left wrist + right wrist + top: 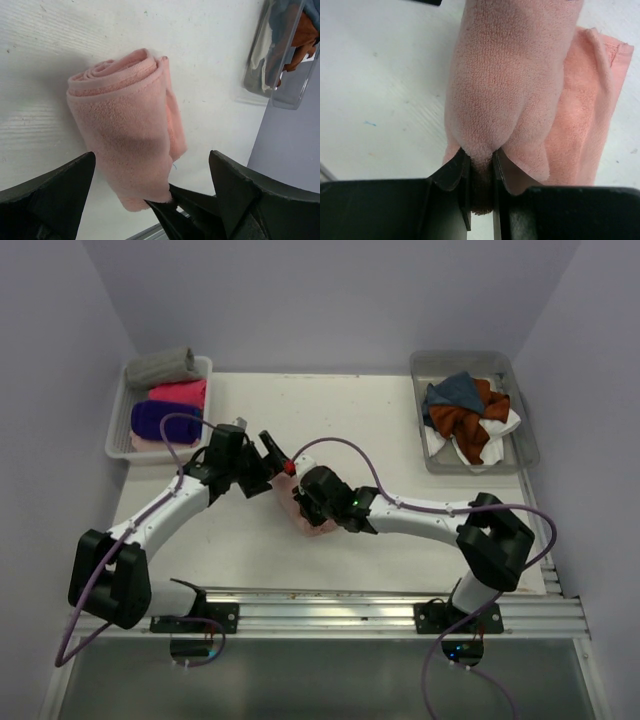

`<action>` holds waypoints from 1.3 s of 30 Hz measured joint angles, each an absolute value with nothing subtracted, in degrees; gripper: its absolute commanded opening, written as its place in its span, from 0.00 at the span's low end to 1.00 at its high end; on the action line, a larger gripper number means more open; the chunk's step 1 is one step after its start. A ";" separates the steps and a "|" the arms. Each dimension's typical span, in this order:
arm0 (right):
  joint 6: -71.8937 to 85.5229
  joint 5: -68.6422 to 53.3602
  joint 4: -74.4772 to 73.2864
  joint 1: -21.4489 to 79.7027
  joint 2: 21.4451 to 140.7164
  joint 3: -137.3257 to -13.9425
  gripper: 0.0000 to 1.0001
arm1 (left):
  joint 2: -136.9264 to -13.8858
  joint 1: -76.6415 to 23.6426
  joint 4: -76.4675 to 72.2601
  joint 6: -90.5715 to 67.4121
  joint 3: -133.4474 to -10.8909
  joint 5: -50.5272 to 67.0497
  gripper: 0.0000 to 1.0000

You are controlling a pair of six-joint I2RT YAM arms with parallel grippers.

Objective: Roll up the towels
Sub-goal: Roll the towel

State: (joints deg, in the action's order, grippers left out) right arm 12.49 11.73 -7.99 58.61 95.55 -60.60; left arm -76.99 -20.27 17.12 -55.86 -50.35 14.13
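Note:
A salmon pink towel (pixel 312 524), rolled into a stubby cylinder, lies on the table's middle. My right gripper (pixel 305 502) is shut on a fold at one end of this roll (pixel 510 75), the terry pinched between its jaws (pixel 481 160). My left gripper (pixel 272 462) hovers just left of the roll, open, its wide-spread fingers either side of the roll's end (pixel 125 130) without touching. In the left tray sit rolled towels: grey (pixel 160 367), hot pink (pixel 180 392), purple (pixel 158 420). Loose teal (pixel 455 390), rust orange (pixel 470 425) and white (pixel 505 425) towels lie heaped in the right tray.
The white left tray (pixel 118 440) stands at the back left corner, the clear right tray (pixel 530 452) at the back right. An aluminium rail (pixel 330 612) runs along the near edge by the arm bases. Purple walls close in on three sides.

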 measured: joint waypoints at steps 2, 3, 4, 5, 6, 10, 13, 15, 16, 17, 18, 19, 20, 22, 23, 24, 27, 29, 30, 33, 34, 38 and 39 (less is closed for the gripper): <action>15.22 7.49 -7.35 56.64 94.85 -60.49 0.03 | -76.20 -20.27 17.82 -55.37 -50.35 14.11 1.00; 16.69 5.13 -6.92 55.53 94.67 -60.40 0.03 | -76.14 -20.27 18.11 -55.05 -50.35 14.11 1.00; 18.06 2.94 -6.20 54.35 94.56 -60.25 0.03 | -76.14 -20.27 18.46 -54.81 -50.35 14.13 1.00; 19.51 0.73 -5.37 53.25 94.52 -59.90 0.03 | -76.14 -20.27 18.83 -54.52 -50.35 14.22 0.99; 20.75 -1.28 -4.60 52.14 94.50 -59.46 0.03 | -76.14 -20.27 19.00 -54.35 -50.28 14.31 1.00; 26.20 -10.13 -1.19 47.42 94.50 -57.04 0.03 | -76.14 -20.27 18.90 -53.82 -49.12 14.66 1.00; 30.06 -16.47 1.96 43.94 94.50 -55.22 0.03 | -76.31 -20.27 18.68 -53.10 -47.62 15.22 1.00; 32.62 -21.02 4.43 41.65 94.91 -54.11 0.03 | -77.03 -20.27 18.13 -52.73 -46.96 15.79 1.00; 33.91 -23.24 5.74 40.49 95.39 -53.63 0.04 | -77.67 -20.27 17.74 -52.66 -46.72 16.12 1.00; 35.07 -25.34 7.05 39.55 96.16 -53.23 0.04 | -78.32 -20.27 17.02 -52.56 -46.37 16.45 1.00; 35.90 -26.85 7.99 38.76 96.88 -52.97 0.04 | -78.94 -20.27 16.34 -52.40 -46.02 16.75 0.99; 36.82 -28.67 9.08 37.93 97.84 -52.69 0.04 | -79.53 -20.27 15.57 -52.29 -45.65 17.10 1.00; 37.74 -30.44 10.22 37.19 98.74 -52.31 0.04 | -80.12 -20.27 14.55 -52.27 -45.25 17.50 1.00; 39.31 -33.50 12.16 36.10 100.12 -51.59 0.04 | -81.58 -20.27 12.78 -52.10 -45.08 18.15 1.00; 39.83 -34.48 12.91 35.73 100.57 -51.40 0.04 | -82.21 -20.27 11.84 -51.90 -45.08 18.39 1.00; 40.36 -35.66 13.67 35.31 101.03 -51.27 0.04 | -83.15 -20.27 10.55 -51.83 -45.08 18.81 1.00; 41.82 -38.00 15.51 34.35 102.04 -51.05 0.04 | -86.63 -20.34 7.46 -51.62 -45.12 20.01 1.00; 42.50 -38.79 15.90 33.85 102.39 -50.94 0.05 | -88.86 -20.47 6.15 -51.64 -45.17 20.67 0.98; 42.68 -39.03 15.86 33.65 102.59 -50.92 0.06 | -90.06 -20.64 5.50 -51.66 -45.36 20.97 0.94; 42.39 -38.89 14.59 33.30 102.78 -50.96 0.30 | -92.01 -21.41 4.34 -52.14 -46.19 21.47 0.70; 41.91 -38.37 13.43 33.30 102.69 -51.20 0.50 | -92.16 -21.76 3.92 -52.16 -46.44 21.58 0.65; 37.19 -32.62 4.19 33.95 99.44 -52.80 0.78 | -92.18 -22.55 4.01 -52.38 -47.03 21.21 0.53; 35.75 -29.65 1.19 34.48 97.73 -53.28 0.80 | -92.18 -22.59 4.12 -52.42 -47.16 21.15 0.53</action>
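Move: The pink towel roll's middle lies about 5 cm to the right of the open left gripper, 5 cm back and 9 cm below. The right gripper already pinches the roll's near end, the middle being some 4 cm ahead, 3 cm left and 3 cm lower. Around them, the white basket stands about 29 cm left of the left gripper and 14 cm ahead; the clear bin stands roughly 39 cm right of the right gripper and 21 cm ahead. Keep the right gripper's pinch on the near end and roll that wrist some 55 degrees, clockwise seen from behind the hand, easing about 2 cm forward; then open it and back off to the right. Meanwhile bring the wide-open left gripper down about 8 cm, first slightly back, then forward again and right over the roll, and close it partway around the roll. ##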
